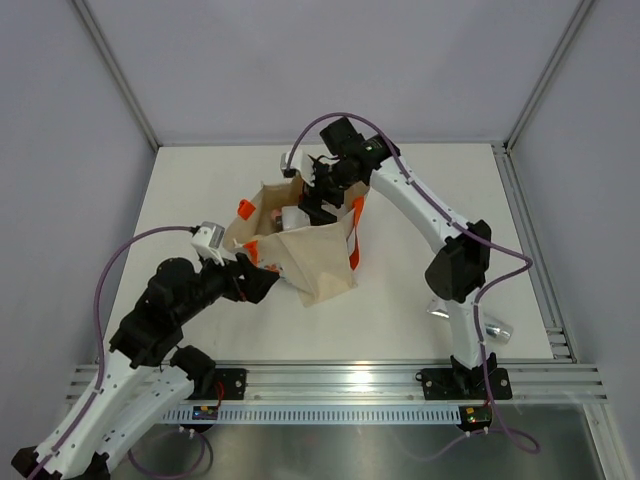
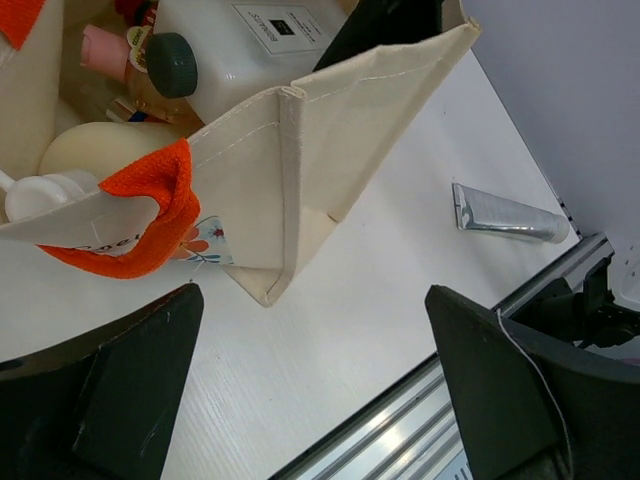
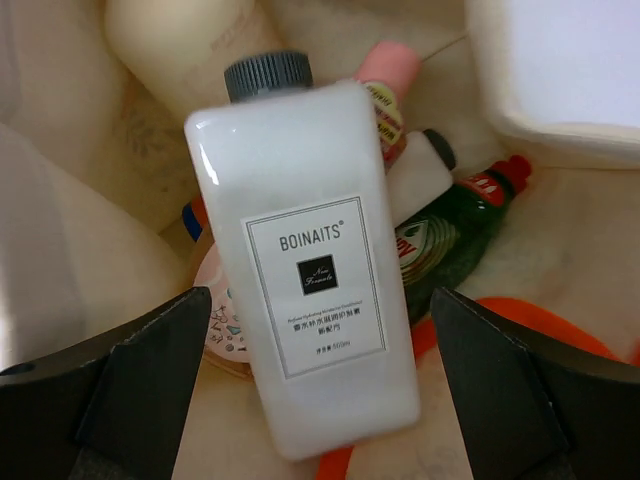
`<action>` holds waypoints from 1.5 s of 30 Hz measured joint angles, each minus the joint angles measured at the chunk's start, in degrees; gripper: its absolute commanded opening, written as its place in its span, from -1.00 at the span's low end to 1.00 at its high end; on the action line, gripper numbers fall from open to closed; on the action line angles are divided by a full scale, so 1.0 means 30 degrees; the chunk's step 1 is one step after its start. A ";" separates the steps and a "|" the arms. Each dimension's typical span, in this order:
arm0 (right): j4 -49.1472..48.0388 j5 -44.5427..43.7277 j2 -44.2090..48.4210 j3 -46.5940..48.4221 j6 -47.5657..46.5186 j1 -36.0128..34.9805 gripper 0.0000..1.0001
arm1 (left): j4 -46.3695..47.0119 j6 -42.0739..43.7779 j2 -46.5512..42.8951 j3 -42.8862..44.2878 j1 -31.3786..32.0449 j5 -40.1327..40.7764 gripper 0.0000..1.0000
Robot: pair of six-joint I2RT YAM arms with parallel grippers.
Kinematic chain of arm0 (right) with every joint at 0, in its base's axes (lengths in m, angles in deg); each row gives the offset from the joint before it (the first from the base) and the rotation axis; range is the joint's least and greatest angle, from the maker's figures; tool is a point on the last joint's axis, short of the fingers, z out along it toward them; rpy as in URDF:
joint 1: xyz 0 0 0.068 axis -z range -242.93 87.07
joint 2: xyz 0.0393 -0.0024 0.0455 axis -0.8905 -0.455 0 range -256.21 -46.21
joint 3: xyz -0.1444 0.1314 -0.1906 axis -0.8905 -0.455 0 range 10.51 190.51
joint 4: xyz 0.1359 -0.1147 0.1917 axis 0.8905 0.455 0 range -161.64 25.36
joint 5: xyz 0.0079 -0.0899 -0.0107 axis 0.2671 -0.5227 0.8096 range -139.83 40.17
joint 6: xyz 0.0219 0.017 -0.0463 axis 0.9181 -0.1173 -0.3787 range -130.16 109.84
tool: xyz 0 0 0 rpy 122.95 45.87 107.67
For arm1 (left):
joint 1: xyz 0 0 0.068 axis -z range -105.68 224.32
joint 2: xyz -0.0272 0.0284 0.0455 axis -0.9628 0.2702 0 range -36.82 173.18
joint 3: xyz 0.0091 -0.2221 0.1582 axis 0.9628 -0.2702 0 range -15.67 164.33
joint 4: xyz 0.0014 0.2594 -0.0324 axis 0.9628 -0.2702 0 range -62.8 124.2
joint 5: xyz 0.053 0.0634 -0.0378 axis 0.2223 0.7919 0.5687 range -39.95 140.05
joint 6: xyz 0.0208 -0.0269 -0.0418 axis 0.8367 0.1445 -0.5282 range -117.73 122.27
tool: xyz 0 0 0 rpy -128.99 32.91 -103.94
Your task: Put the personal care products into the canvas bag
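The canvas bag (image 1: 310, 255) stands open in the middle of the table, also in the left wrist view (image 2: 330, 130). My right gripper (image 1: 320, 195) is open over its mouth (image 3: 320, 400). Below its fingers the white flat bottle (image 3: 310, 260) lies loose inside the bag, on a pink bottle (image 3: 385, 80), a green bottle (image 3: 455, 235) and a beige bottle (image 3: 190, 40). My left gripper (image 1: 262, 285) is open and empty above the table beside the bag's near corner (image 2: 315, 380). The silver tube (image 2: 508, 218) lies on the table outside the bag, near the right arm's base (image 1: 498, 329).
An orange handle (image 2: 150, 215) hangs over the bag's near rim; another (image 1: 356, 235) hangs on its right side. The metal rail (image 1: 340, 380) runs along the near table edge. Walls close the back and sides.
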 measured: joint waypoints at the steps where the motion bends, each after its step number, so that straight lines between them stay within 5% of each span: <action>1: -0.0029 -0.0051 0.0204 0.0255 0.0284 0.0036 0.99 | 0.0022 0.0073 0.0299 0.0117 0.0000 -0.0153 0.97; 10: -0.0903 0.2572 0.4881 0.0444 0.4342 0.3155 0.99 | 0.1290 0.0546 0.3198 0.1428 0.0000 -0.3861 0.97; 16: -0.3636 0.3861 0.9850 -0.5566 0.6747 0.7140 0.99 | 0.2557 0.0583 0.5005 0.1938 0.0794 -0.6215 0.98; 23: -0.5486 0.4983 1.4987 -1.3376 0.9326 1.3413 0.99 | 0.3745 0.1202 0.9719 0.4779 0.5945 -0.5319 0.97; 29: -0.0539 0.4554 1.6852 -1.5373 0.3468 1.5708 0.99 | 0.5136 0.1814 1.4098 0.6098 0.8852 -0.4612 0.98; 35: 0.1814 -0.0160 1.8950 -2.0801 -0.2098 1.5599 0.99 | 0.6550 0.1872 1.5759 0.5923 0.9814 -0.4146 0.98; 40: 0.1916 -0.3927 2.0210 -2.5616 -0.3978 1.5482 0.99 | 0.7919 0.1734 1.6444 0.5486 1.0571 -0.3883 0.98; 45: 0.1107 -0.6076 1.9489 -2.5762 -0.4029 1.4506 0.99 | 0.8714 0.1537 1.6400 0.4612 1.0841 -0.3716 0.98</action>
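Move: The right hand hangs open at the canvas bag's mouth. Its next thing, the silver tube, lies flat near the table's front edge, some 38 cm to its right, 19 cm back and 18 cm below. The white bottle it has let go of lies in the bag, about 5 cm left, level fore and aft, and 6 cm lower. From the left hand the tube is roughly 47 cm right, about level fore and aft, and 22 cm below. Lift the open right gripper clear of the bag by about 16 cm, then sweep it right and back while sinking, some 37 cm right overall, rolling the fingers clockwise until they point nearly straight down, open, close above the silver tube. Meanwhile swing the open left gripper about 23 cm right and slightly back across the bag's near side, turning it clockwise about 45 degrees. ##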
